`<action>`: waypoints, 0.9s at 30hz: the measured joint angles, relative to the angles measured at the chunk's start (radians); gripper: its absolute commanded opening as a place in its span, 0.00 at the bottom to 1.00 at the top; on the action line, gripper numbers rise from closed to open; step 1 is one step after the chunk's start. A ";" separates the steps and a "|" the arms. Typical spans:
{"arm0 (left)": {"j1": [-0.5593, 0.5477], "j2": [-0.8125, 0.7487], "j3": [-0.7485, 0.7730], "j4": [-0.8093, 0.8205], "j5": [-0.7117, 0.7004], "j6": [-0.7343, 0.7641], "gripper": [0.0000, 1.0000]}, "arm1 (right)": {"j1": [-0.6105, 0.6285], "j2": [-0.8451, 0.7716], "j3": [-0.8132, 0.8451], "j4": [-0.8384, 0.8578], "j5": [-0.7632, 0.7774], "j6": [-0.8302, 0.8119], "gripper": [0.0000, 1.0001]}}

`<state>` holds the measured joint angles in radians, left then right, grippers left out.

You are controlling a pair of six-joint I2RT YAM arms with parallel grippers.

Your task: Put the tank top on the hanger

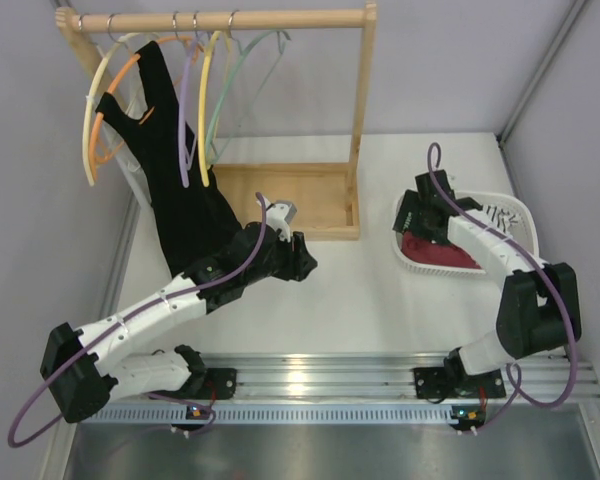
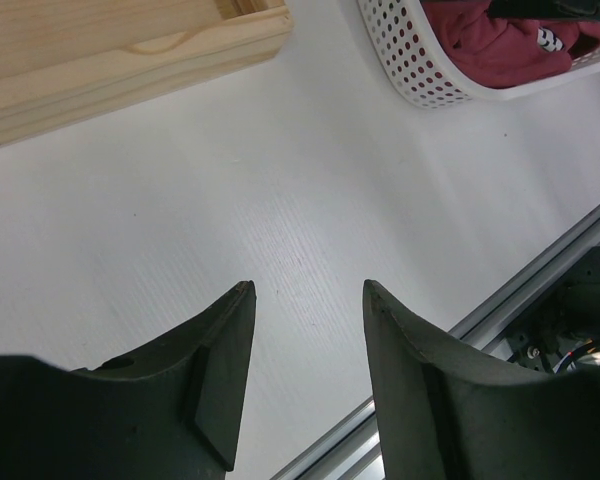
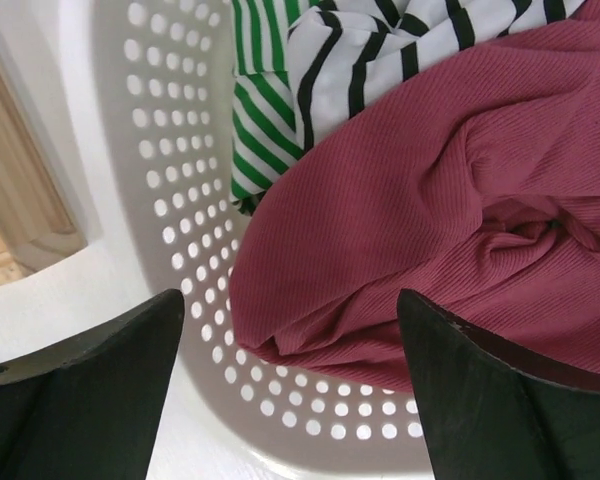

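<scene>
The maroon tank top [image 1: 435, 250] lies crumpled in a white perforated basket [image 1: 512, 213] at the right. In the right wrist view its folded edge [image 3: 430, 210] rests against the basket wall. My right gripper [image 3: 290, 300] hangs just over it, open wide, one finger over the basket wall and the other at the fabric. That same gripper [image 1: 420, 215] shows at the basket's left end. The lavender hanger [image 1: 185, 105] hangs on the wooden rail at the back left. My left gripper [image 1: 302, 255] hovers open over bare table [image 2: 308, 288], nothing between its fingers.
A long black garment [image 1: 185, 205] hangs on an orange hanger beside yellow [image 1: 208, 90] and pale green [image 1: 230, 90] hangers. The rack's wooden tray base [image 1: 290, 195] sits mid-table. Black-and-white [image 3: 380, 40] and green-and-white [image 3: 260, 110] striped cloths share the basket.
</scene>
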<state>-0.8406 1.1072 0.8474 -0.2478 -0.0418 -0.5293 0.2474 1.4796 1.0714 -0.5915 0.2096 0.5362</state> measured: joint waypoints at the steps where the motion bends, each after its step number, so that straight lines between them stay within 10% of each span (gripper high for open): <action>1: 0.000 0.000 0.000 0.000 0.000 0.000 0.52 | -0.002 0.008 -0.005 0.011 0.002 0.002 0.83; 6: 0.000 0.000 0.000 0.000 0.000 0.000 0.52 | -0.031 0.016 -0.038 0.045 0.007 0.014 0.59; 13: 0.000 0.000 0.000 -0.004 0.001 0.000 0.52 | -0.039 0.015 -0.050 0.067 0.009 0.014 0.00; 27: 0.000 -0.080 0.000 -0.023 0.000 0.000 0.53 | -0.003 -0.256 0.372 -0.182 -0.009 -0.091 0.00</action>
<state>-0.8406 1.0271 0.8474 -0.2703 -0.0422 -0.5293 0.2443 1.2236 1.4433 -0.7731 0.2008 0.4454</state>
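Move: The maroon tank top lies bunched in the white basket. One end is already between the right gripper's open fingers, and its middle is about 5 cm to the right and 3 cm below. The basket's middle is some 10 cm right and 1 cm ahead; the black-striped shirt is about 7 cm ahead and 10 cm right. The green-striped cloth lies about 7 cm straight ahead. From the left gripper, the tank top is roughly 35 cm right, 10 cm ahead and well below. Ease the right gripper down and to its right by 1–2 cm into the near-left end of the maroon tank top, closing the fingers fully to pinch the cloth. Then pull it nearly straight up out of the basket, about 20 cm and fast at the end, tipping the fingertips forward and up some 25 degrees. Raise the empty left gripper slightly towards the end. ##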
